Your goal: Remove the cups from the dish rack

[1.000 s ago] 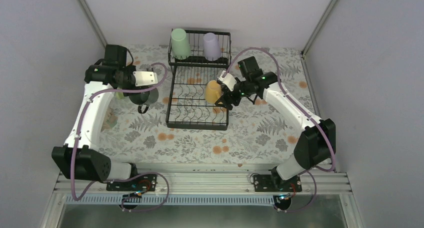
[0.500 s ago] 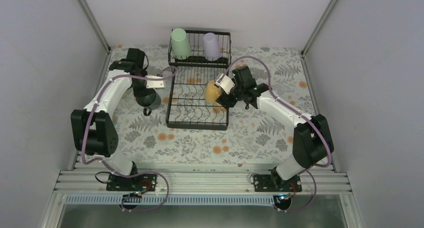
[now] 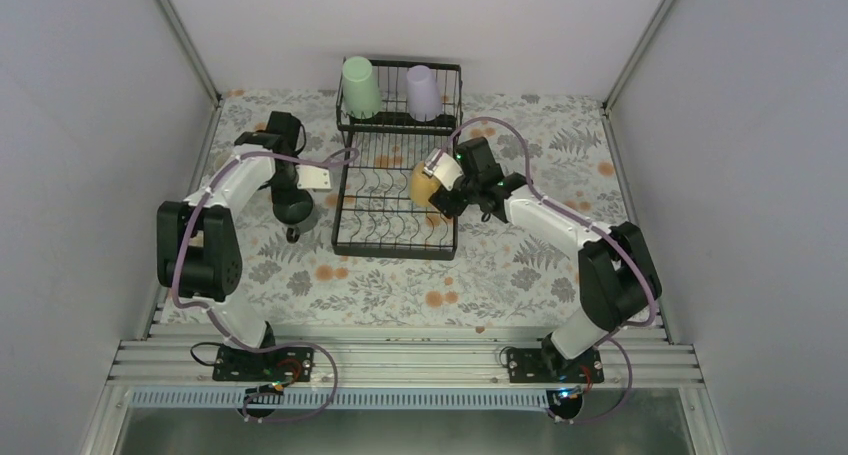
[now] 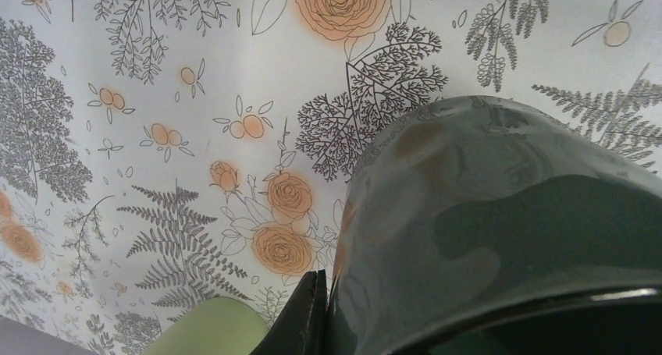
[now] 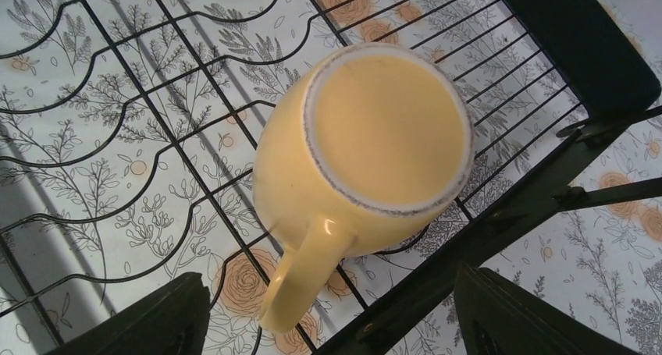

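My left gripper (image 3: 298,197) is shut on the wall of the dark grey-green mug (image 3: 294,211), left of the dish rack (image 3: 395,247) and low over the floral table. In the left wrist view the mug (image 4: 500,214) fills the right side, with one finger (image 4: 311,316) pressed against its outer wall. My right gripper (image 3: 447,187) is open around the yellow-orange mug (image 3: 427,182), which stands upside down on the rack's lower tray. In the right wrist view the mug (image 5: 375,136) has its handle (image 5: 300,281) between my spread fingers (image 5: 156,320). The mint (image 3: 360,85) and lavender (image 3: 423,90) tumblers stand inverted on the upper shelf.
A light green rounded object (image 4: 199,330) lies just left of my left finger on the table. The rack's black side rail (image 5: 500,230) runs under my right gripper. Grey walls close in the table on the left, right and back.
My left arm has folded in and carried the dark mug right and down beside the rack. My right gripper has moved in closer to the yellow-orange mug.
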Robot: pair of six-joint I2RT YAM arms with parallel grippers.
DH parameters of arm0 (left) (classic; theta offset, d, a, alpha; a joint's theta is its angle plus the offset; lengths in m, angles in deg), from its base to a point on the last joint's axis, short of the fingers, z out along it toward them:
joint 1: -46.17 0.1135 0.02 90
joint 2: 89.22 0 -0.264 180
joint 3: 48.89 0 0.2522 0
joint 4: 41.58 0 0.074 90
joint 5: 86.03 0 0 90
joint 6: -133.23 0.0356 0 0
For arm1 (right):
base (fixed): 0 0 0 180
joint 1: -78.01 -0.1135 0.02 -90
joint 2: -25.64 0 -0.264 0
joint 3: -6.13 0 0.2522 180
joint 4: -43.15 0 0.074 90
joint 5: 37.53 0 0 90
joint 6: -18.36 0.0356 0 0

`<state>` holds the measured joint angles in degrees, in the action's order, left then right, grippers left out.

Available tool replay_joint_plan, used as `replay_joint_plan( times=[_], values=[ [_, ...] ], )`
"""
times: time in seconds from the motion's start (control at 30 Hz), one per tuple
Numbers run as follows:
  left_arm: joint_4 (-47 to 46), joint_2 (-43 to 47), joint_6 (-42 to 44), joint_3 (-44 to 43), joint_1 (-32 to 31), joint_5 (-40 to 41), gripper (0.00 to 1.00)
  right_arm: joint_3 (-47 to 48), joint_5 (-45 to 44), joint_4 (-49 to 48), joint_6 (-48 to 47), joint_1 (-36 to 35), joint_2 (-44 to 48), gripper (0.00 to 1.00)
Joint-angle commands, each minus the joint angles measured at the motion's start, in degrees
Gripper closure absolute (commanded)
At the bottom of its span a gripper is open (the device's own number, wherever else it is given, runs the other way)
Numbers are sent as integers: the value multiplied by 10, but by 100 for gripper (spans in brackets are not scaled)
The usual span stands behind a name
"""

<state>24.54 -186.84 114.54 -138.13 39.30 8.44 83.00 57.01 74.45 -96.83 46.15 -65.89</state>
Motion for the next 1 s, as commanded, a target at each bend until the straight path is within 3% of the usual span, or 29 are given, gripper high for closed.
replay_joint_plan(
  times=[0.0,0.43,0.57,0.8,0.97],
  values=[
    [-29,-7,-2,2,0,21,98,-5,-30,-23,7,-11,-16,20],
    [-87,-20,9,33,0,69,98,3,-45,-24,21,-23,-63,26],
    [-97,-22,13,38,0,72,96,6,-42,-25,19,-24,-72,32],
    [-93,-35,11,30,1,77,77,25,-37,-18,17,-26,-94,42],
    [-94,-30,11,30,0,77,60,43,-35,-9,16,-28,-110,56]
  ],
)
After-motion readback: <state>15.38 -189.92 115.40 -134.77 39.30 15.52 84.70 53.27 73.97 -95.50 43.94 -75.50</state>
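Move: The grey cup, pinched by its wall in my left hand, is bound for bare table about 3 cm back, 2 cm right and 10 cm below; the green cup stands 7 cm ahead and 9 cm left, the beige cup 6 cm back and 15 cm left. From my empty right hand, the upturned yellow cup is about 4 cm ahead, 5 cm left and 7 cm lower, handle pointing back to me; the purple cup is 17 cm ahead, 6 cm left and slightly higher. I sink my open right hand about 6 cm, almost straight down, to the yellow cup's handle, and close the fingers around it to roughly half open. Meanwhile my left hand eases the grey cup down the last 2 cm or so, shifting about 2 cm forward and 2 cm left with a slight tilt, then opens to let go of its wall. ##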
